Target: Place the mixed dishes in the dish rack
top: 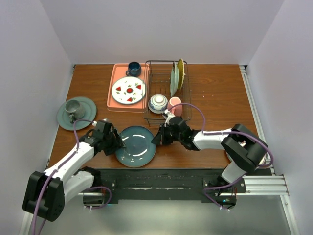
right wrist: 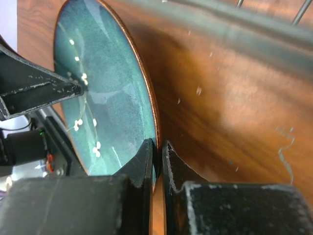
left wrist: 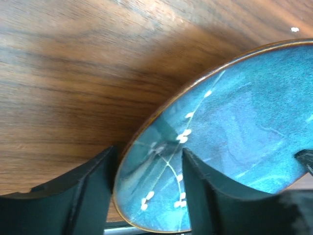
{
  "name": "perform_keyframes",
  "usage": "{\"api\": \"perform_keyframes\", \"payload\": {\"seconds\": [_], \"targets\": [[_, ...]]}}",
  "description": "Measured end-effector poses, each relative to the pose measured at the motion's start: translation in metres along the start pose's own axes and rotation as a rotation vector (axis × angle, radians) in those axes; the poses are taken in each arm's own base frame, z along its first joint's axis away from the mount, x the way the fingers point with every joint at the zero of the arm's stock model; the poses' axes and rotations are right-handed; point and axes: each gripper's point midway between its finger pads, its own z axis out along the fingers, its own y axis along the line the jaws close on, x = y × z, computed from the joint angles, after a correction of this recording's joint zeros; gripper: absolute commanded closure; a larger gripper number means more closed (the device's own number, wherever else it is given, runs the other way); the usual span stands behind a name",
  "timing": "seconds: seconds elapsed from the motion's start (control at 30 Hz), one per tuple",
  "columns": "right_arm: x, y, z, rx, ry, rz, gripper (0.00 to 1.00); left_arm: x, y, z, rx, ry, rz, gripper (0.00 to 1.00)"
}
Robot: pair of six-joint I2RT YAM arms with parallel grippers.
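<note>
A teal-blue plate with small white marks lies at the front middle of the table. My right gripper is shut on its right rim; in the right wrist view the two fingers pinch the plate's copper edge. My left gripper is open at the plate's left rim, with one finger over the wood and the other over the plate. The dish rack stands behind and holds a teal-grey plate and a yellow plate upright, a blue-and-white bowl and a pink mug.
A pink tray left of the rack carries a white plate with red marks and a dark blue mug. A grey-green saucer with a cup sits at the left. The rack's wire is close above my right gripper.
</note>
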Motion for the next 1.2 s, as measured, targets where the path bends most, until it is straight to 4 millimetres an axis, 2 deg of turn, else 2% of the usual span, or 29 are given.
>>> {"api": "perform_keyframes", "payload": {"seconds": [0.2, 0.4, 0.53, 0.63, 0.9, 1.2], "targets": [[0.009, 0.010, -0.014, 0.039, 0.085, 0.066, 1.00, -0.003, -0.007, -0.009, 0.045, -0.028, 0.005, 0.20], [0.003, 0.023, -0.025, 0.074, 0.148, 0.099, 1.00, -0.011, -0.016, -0.021, 0.104, -0.084, 0.010, 0.12], [0.002, 0.021, -0.031, 0.105, 0.183, 0.147, 1.00, -0.013, -0.018, -0.024, 0.111, -0.092, 0.011, 0.08], [0.000, 0.016, -0.036, 0.125, 0.201, 0.203, 1.00, -0.015, -0.018, -0.025, 0.108, -0.099, 0.011, 0.06], [-0.028, 0.005, -0.054, 0.131, 0.164, 0.391, 1.00, -0.016, -0.019, -0.028, 0.107, -0.104, 0.011, 0.05], [-0.034, 0.018, -0.059, 0.093, 0.158, 0.459, 1.00, -0.006, -0.031, -0.024, 0.160, -0.029, 0.014, 0.05]]}}
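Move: The right hand already pinches the blue plate's right rim. The empty rack space beside the green plate lies about 28 cm ahead, 6 cm to its right and 5 cm higher; the green plate stands some 4 cm to the right of that space, the lidded bowl 19 cm straight ahead of the hand, the pink mug 18 cm ahead and 9 cm right. From the left hand, open around the left rim, the blue plate's middle is roughly 8 cm right, 2 cm back. Keep the right fingers shut on the blue plate's rim and raise it about 6 cm, drawing back slightly at first, then swinging forward again and right towards the rack while tipping the plate's near side up some 25 degrees. Raise the left hand nearly 4 cm with it, spreading its fingers wide around the left rim, then ease it right. ##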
